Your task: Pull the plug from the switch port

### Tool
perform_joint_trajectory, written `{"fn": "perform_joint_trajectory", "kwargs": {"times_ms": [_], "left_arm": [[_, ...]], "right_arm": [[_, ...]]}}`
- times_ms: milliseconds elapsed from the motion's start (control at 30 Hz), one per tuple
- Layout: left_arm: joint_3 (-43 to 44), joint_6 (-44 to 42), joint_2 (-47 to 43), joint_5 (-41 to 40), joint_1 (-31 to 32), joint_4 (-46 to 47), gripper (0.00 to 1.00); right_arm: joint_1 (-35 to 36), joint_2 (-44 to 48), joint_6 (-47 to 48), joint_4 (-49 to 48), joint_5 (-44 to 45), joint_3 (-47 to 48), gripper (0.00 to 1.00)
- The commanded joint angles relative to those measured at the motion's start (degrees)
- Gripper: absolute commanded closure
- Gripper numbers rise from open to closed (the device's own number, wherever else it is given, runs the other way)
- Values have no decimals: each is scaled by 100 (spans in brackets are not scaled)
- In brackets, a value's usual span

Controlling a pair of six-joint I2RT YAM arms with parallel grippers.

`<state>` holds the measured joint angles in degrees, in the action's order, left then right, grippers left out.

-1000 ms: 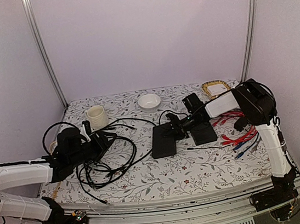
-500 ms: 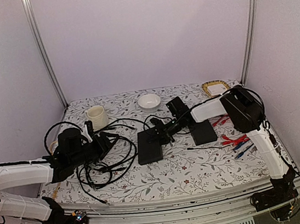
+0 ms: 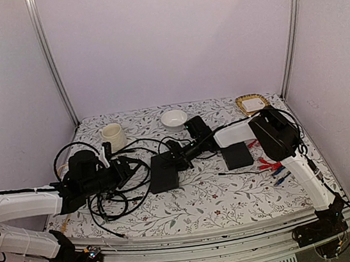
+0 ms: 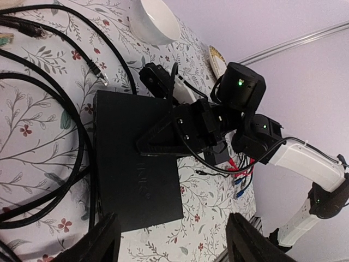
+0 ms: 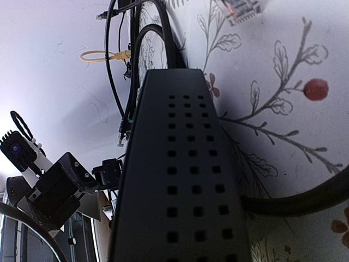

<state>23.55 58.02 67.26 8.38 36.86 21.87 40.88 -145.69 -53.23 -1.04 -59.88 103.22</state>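
The switch point(image 3: 162, 176) is a flat black box lying left of the table's middle. My right gripper point(image 3: 179, 152) reaches across from the right and is shut on the switch's far right edge. In the left wrist view its fingers point(image 4: 163, 136) press on the switch's top point(image 4: 136, 180). The right wrist view is filled by the switch's vented side point(image 5: 180, 180), and my own fingers do not show there. My left gripper point(image 3: 123, 169) hovers open just left of the switch, its fingers point(image 4: 103, 243) spread with nothing between them. I cannot make out the plug in a port.
Black cables point(image 3: 116, 200) loop on the table under my left arm and beside the switch point(image 4: 65, 180); a loose plug end point(image 4: 102, 82) lies among them. A second black box point(image 3: 237, 155), red and blue cables point(image 3: 273, 164), a white bowl point(image 3: 174, 117), a cup point(image 3: 112, 136) and a small tray point(image 3: 252, 103) stand around.
My right gripper has dragged the switch steadily leftward across the table, toward my left gripper. The left arm has hardly moved and stays open.
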Motion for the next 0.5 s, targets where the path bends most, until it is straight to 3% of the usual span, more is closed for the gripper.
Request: {"fn": "perform_joint_trajectory", "kwargs": {"times_ms": [0,467], "left_arm": [[23,-146,2,92,67,-26,32],[-171,68,-84,232,-207,228,30]], "right_arm": [[66,-466,-205,489,1009,-127,89],[53,-169,165,965,1334,-186,51]]}}
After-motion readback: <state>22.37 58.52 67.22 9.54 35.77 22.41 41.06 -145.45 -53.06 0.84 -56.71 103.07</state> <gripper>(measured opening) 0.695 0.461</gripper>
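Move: The black switch is still between the right fingers, its middle about 4 cm back and 3 cm to the left of the hand point, held just off the table. A loose clear-tipped plug lies some 5 cm ahead and 5 cm left of that hand, the white bowl about 17 cm ahead and 4 cm right, the black cable coil roughly 10 cm back and 19 cm left. From the left hand the switch is about 3 cm ahead, 13 cm right and 12 cm below. The switch is set down by the right hand, which sinks only about 1 cm almost in place, then opens its fingers from a narrow grip to nearly half wide to let go of it. The wrist barely turns, and the fingers remain around the switch's right edge rather than pulling away. ##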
